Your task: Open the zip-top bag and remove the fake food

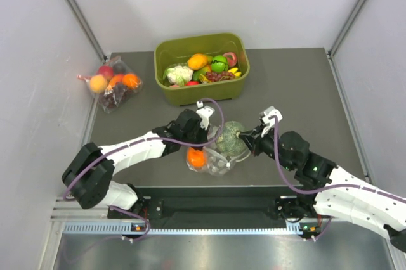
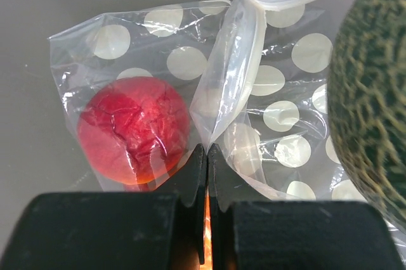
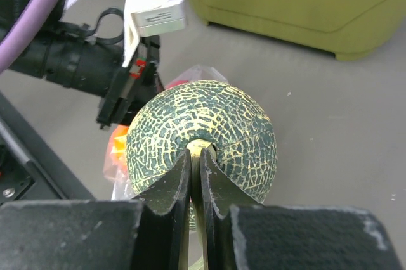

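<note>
The zip-top bag (image 1: 216,162), clear with white dots, lies near the table's front edge between both arms. My left gripper (image 2: 207,147) is shut on a fold of the bag (image 2: 241,73). A red round fruit (image 2: 133,132) sits inside under the plastic, and an orange fruit (image 1: 196,158) shows through it from above. My right gripper (image 3: 196,151) is shut on the pale stem of the dark green netted melon (image 3: 203,124). The melon (image 1: 230,138) hangs over the bag's right side with no plastic over the faces I see.
A green tub (image 1: 166,51) of toy produce stands at the back centre. A smaller dotless clear bag (image 1: 115,83) of fruit lies at the back left. The left arm's wrist (image 3: 127,86) is close beside the melon. The table's front edge runs just below the bag.
</note>
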Controlling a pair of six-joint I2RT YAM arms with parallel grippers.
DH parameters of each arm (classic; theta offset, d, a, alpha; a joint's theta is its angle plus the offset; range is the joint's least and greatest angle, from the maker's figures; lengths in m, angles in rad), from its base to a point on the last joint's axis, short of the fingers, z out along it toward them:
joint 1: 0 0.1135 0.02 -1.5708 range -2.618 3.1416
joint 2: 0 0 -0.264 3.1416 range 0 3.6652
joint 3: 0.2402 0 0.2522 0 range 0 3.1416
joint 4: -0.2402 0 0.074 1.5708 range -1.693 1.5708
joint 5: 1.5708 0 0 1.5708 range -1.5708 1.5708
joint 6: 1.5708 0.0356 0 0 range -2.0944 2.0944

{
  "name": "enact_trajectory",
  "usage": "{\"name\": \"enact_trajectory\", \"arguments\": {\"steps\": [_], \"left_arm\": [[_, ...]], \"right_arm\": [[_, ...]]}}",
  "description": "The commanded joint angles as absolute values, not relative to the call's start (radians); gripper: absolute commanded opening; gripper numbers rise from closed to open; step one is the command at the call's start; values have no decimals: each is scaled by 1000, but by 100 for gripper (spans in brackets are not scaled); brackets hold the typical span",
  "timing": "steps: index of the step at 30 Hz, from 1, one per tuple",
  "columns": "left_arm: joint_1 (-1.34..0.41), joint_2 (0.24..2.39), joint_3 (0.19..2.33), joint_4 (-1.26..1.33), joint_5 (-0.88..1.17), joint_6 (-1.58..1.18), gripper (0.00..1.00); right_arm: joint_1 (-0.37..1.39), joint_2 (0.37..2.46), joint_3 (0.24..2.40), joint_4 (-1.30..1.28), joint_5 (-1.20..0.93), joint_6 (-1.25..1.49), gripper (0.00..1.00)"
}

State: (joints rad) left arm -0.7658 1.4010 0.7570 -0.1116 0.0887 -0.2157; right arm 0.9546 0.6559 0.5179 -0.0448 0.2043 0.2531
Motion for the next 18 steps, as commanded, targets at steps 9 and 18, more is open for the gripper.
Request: {"name": "enact_trajectory", "arguments": {"steps": [9,18], "left_arm": [[-701,1275,706,-43,135,-215,0],[-695,1227,666,-54,132,-212,0]], "right_arm": [[896,762,684,61,242,190,0],[691,920,874,110,91,152,0]]}}
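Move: The melon hangs by its stem from my right fingers; the green bin it is bound for stands about 37 cm ahead and 14 cm to the left, its middle some 11 cm lower. The zip-top bag lies below that hand, roughly 3 cm ahead, 8 cm left and 18 cm down, and the orange fruit in it about 17 cm left, also 3 cm ahead. From my left hand the bin is some 34 cm straight ahead. I carry the melon away from the bag and towards the green bin, easing forward at first, then speeding up forward and upward, about 7 cm out and 6 cm higher, my right fingers keeping their pinch on its stem while the wrist turns slightly clockwise. My left fingers still pinch the bag's edge and shift it about 2 cm left and up. ##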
